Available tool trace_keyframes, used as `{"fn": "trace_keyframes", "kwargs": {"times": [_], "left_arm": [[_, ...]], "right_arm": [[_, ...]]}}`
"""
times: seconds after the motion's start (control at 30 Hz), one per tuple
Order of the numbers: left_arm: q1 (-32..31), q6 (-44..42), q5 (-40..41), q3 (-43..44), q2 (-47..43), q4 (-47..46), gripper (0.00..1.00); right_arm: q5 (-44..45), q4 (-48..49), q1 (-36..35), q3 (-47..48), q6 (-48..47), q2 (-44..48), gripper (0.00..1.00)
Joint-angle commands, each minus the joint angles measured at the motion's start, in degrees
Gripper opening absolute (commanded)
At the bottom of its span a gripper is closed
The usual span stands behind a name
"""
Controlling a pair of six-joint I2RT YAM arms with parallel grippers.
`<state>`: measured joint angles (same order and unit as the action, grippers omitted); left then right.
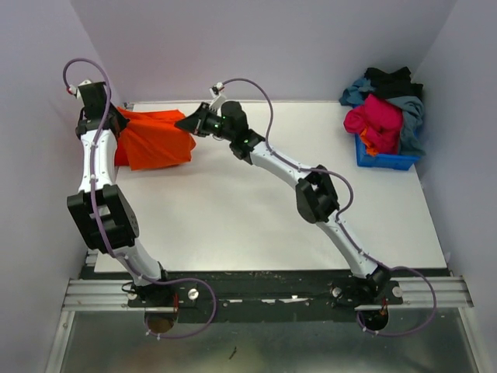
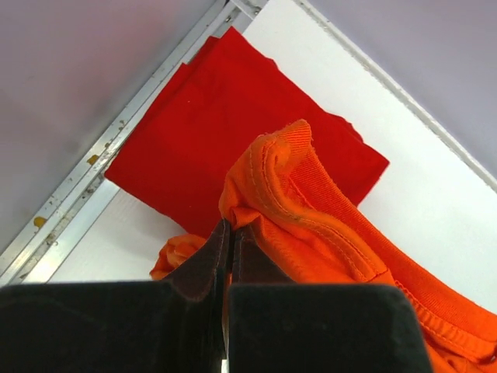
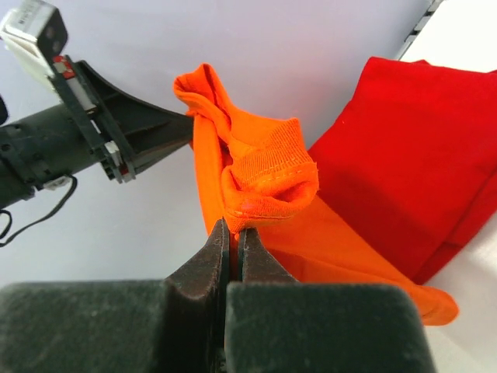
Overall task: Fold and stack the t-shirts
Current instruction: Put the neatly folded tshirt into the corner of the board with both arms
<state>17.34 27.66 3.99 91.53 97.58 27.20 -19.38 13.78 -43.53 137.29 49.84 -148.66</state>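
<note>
The bright orange t-shirt (image 1: 159, 140) hangs stretched between my two grippers over the table's far left corner. My left gripper (image 1: 118, 118) is shut on one bunched edge of it (image 2: 287, 179). My right gripper (image 1: 186, 124) is shut on another bunched, hemmed edge (image 3: 268, 175). A folded red t-shirt (image 2: 233, 124) lies flat on the table under the orange one, and shows in the right wrist view (image 3: 404, 155) too. In the top view the red shirt is almost fully hidden by the orange one.
A blue bin (image 1: 384, 158) at the far right holds a heap of shirts: pink (image 1: 374, 118), grey-blue (image 1: 411, 116) and black (image 1: 392, 78). Pale lavender walls close in the table's back and sides. A metal rail (image 2: 85, 186) runs along the left edge.
</note>
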Motion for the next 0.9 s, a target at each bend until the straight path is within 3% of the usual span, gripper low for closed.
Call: {"fn": "trace_keyframes", "kwargs": {"times": [0.0, 0.17, 0.67, 0.77, 0.87], "left_arm": [[2.2, -1.9, 5.3, 4.2, 3.1, 0.4, 0.0], [2.3, -3.3, 6.4, 9.6, 6.5, 4.2, 0.0], [4.0, -6.2, 10.7, 10.0, 9.5, 3.7, 0.0], [4.1, -6.5, 11.0, 8.1, 8.9, 2.1, 0.0], [4.2, -6.4, 9.9, 7.0, 9.5, -0.8, 0.0]], "right_arm": [[5.9, 7.8, -1.0, 4.5, 2.5, -3.0, 0.01], [9.0, 10.4, -2.0, 4.7, 2.6, -4.4, 0.01], [16.6, 19.6, -5.6, 4.2, 4.9, -8.6, 0.01], [18.0, 23.7, -5.8, -0.1, 6.2, -7.9, 0.01], [19.1, 22.6, -5.7, 1.7, 5.3, -9.1, 0.01]]}}
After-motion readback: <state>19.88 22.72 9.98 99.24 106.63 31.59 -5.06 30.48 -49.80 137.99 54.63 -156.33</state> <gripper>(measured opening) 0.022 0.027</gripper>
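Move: Both grippers already hold the folded orange t-shirt stretched between them. The red folded t-shirt, where it is being taken, lies some 8 cm ahead of the left hand, 2 cm to its right and 22 cm below, with the board's far left corner about 25 cm ahead, 7 cm left and 24 cm below that hand. From the right hand the red t-shirt is roughly 10 cm ahead, 15 cm left and 22 cm down. Carry the orange t-shirt about 5 cm further left above the red one, both grippers keeping their pinch. Let the left sink some 3 cm, mostly late, tipping about 10 degrees further down; first lift the right about 2 cm, then lower it past its starting height, its fingertips tilting up roughly 10 degrees. ##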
